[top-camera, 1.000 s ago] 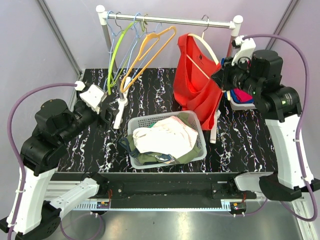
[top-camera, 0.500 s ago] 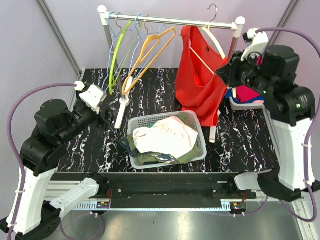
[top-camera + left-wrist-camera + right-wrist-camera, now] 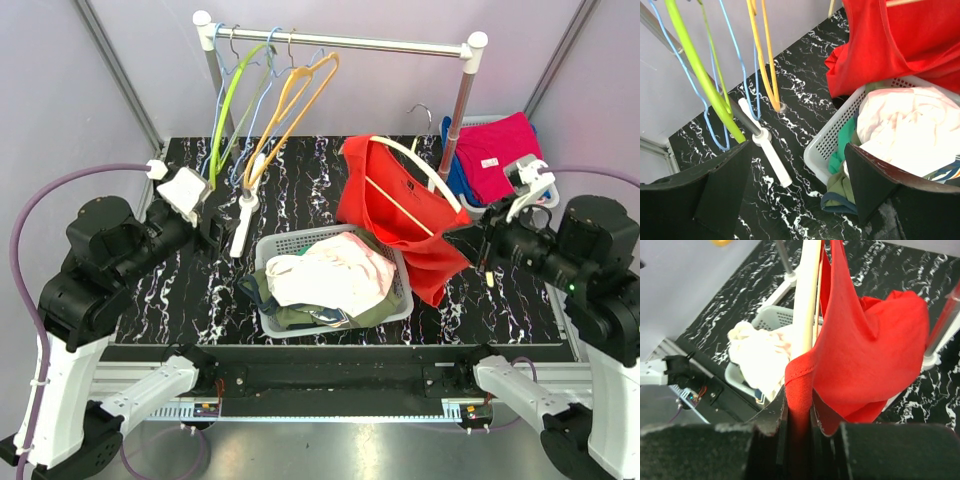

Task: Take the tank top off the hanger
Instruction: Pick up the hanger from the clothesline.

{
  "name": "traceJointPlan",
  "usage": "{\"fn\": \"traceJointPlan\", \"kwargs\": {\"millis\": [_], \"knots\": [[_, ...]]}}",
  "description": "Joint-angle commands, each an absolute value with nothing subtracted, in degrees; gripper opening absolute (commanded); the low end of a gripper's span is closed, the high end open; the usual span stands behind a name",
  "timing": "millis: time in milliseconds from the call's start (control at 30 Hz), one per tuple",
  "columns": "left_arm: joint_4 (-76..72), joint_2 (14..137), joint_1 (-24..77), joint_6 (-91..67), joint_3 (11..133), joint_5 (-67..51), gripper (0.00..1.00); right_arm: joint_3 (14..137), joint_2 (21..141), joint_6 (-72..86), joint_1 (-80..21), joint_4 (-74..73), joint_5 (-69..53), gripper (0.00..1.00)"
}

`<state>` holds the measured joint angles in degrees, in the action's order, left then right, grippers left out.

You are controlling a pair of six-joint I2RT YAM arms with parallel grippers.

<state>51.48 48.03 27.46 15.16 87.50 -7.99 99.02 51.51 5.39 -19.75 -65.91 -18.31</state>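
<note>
The red tank top (image 3: 400,215) hangs on a cream hanger (image 3: 420,165) that is off the rail, tilted over the table's right half, with its hook (image 3: 425,110) free in the air. My right gripper (image 3: 470,245) is shut on the shoulder strap of the tank top (image 3: 875,340), right where the strap wraps the end of the hanger (image 3: 807,300); the strap fills the gap between the jaws of the gripper (image 3: 800,400). My left gripper (image 3: 225,225) stands open at the left near the rack's foot, with nothing in it (image 3: 795,185). The tank top's lower edge (image 3: 900,40) drapes by the basket.
A white basket (image 3: 405,300) of mixed clothes sits mid-table; its rim (image 3: 830,145) lies well below my left fingers. Green (image 3: 225,110), blue and orange (image 3: 290,105) empty hangers hang on the rail (image 3: 340,40). Pink and blue garments (image 3: 495,155) are piled at back right.
My right arm has lifted the hanger with the tank top off the rail and carried it down toward the near right. The left arm has not moved.
</note>
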Motion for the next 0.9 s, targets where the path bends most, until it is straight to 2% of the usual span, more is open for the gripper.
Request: {"fn": "traceJointPlan", "kwargs": {"millis": [0,167,267,367,533,867], "knots": [[50.4,49.0,26.5,13.8,91.1,-12.6,0.81,103.1,46.9,3.3,-19.8,-54.9,-25.7,0.00],[50.9,49.0,25.5,13.4,91.9,-16.8,0.81,112.7,46.3,3.6,-19.9,-42.1,-27.6,0.00],[51.1,48.7,25.0,13.5,91.5,-17.5,0.81,114.5,46.1,5.0,-19.8,-29.8,-29.6,0.00],[51.1,48.2,24.6,13.6,90.7,-17.2,0.81,118.5,47.9,6.9,-19.9,-23.7,-31.5,0.00],[51.2,47.3,24.3,14.0,90.2,-16.9,0.81,123.4,51.7,9.4,-19.8,-23.0,-35.7,0.00],[51.3,47.5,24.0,13.4,90.0,-17.4,0.81,122.0,52.1,6.3,-19.8,-21.4,-31.9,0.00]]}}
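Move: My right hand already pinches the near end of the cream hanger with the tank top's strap; the tank top's middle lies about 9 cm ahead, 8 cm to the left and 14 cm below. The clothesline's bar runs some 28 cm ahead, its middle about 17 cm left and nearly level in height. The laundry basket is about 5 cm ahead, 17 cm left and 38 cm down. From my left hand the tank top is roughly 8 cm ahead, 28 cm right and 13 cm below. With my right fingers still shut on the hanger's end and the red strap, I sweep it up about 25 cm and back towards my base by some 15 cm, away from the clothesline. As I go I tip the fingers up by nearly 60 degrees and turn them somewhat counter-clockwise, then ease a centimetre or so forward at the end. ##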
